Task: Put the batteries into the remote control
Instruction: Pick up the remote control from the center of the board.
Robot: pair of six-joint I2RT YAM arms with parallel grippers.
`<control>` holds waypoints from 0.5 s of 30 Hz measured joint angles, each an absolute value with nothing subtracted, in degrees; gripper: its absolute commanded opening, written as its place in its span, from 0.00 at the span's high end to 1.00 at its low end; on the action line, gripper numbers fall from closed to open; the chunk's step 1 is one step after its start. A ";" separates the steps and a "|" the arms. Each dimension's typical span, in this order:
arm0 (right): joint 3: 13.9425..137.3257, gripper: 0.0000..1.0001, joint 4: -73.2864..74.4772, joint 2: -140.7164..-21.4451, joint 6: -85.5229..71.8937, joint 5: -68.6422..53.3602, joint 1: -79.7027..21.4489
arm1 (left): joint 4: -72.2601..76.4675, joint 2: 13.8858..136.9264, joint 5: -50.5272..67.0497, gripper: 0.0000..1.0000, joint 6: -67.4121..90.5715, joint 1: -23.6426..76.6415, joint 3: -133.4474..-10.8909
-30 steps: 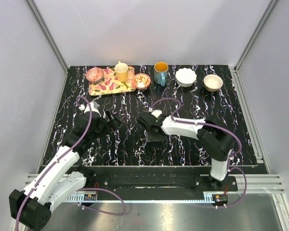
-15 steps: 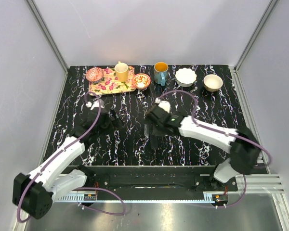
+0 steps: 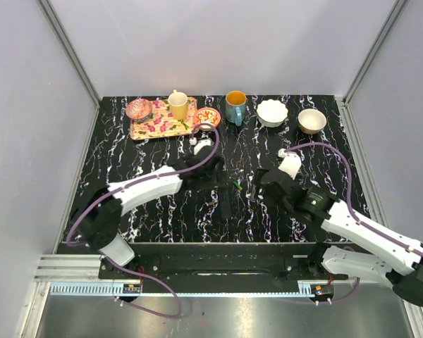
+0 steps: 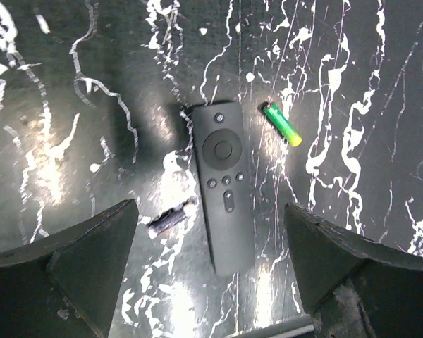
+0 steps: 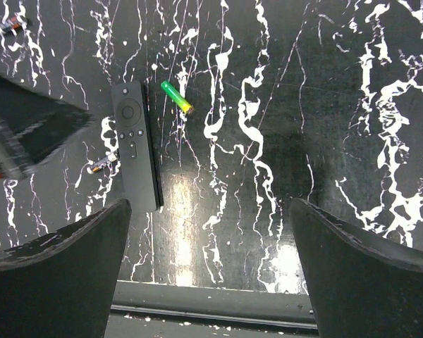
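Note:
The remote control (image 4: pixel 223 186) (image 5: pixel 135 158) (image 3: pixel 226 204) lies flat on the black marbled table, button side up. A green battery (image 4: pixel 281 124) (image 5: pixel 176 96) (image 3: pixel 236 186) lies beside its top end, to the right. Another battery (image 4: pixel 170 218) (image 5: pixel 101 165), dark and blurred, lies against the remote's left side. My left gripper (image 4: pixel 210 209) (image 3: pixel 215 169) hovers open above the remote, holding nothing. My right gripper (image 5: pixel 210 204) (image 3: pixel 261 182) hangs open to the right of the remote, over bare table, also holding nothing.
Along the back edge stand a floral tray (image 3: pixel 149 128) with a pink bowl and a yellow cup, a small red bowl (image 3: pixel 207 118), a teal mug (image 3: pixel 235 107) and two white bowls (image 3: pixel 272 113). One more battery (image 5: pixel 7 27) lies far left. The table's front rail (image 5: pixel 211 299) is close.
My left arm has swung right from the table's left side to above the remote. My right gripper has opened, let go and drawn back to the right.

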State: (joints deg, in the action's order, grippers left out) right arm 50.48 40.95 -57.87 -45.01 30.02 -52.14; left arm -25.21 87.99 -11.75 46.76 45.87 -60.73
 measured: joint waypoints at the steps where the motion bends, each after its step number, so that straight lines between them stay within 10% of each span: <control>1: 50.09 0.00 41.23 -56.38 -44.95 30.33 -52.12 | -25.36 90.45 -11.92 0.11 47.05 46.39 -62.22; 15: 48.03 0.01 41.82 -51.11 -44.58 30.96 -51.99 | -28.38 107.46 -12.51 0.16 48.03 47.75 -73.84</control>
State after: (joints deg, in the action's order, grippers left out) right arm 48.03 41.82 -51.11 -44.58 30.96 -51.99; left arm -28.38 107.46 -12.51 48.03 47.75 -73.84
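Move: The remote control lies below the left hand, about 8 cm down, some 4 cm to its right and 2 cm back, running fore and aft. The green battery is roughly 8 cm right of this hand and 3 cm ahead; the dark battery is about 4 cm back and level sideways, both some 8 cm down. From the right hand the remote is about 12 cm left, 4 cm ahead and 15 cm down. The remote control, lying free on the table, is approached by the left hand, which sinks about 5.5 cm while going some 4 cm right and a little forward, coming over the remote's upper, button-ring half. The fingers tip nearer to straight down and stay wide open, one to each side of the remote but still above it, with no grip yet. ##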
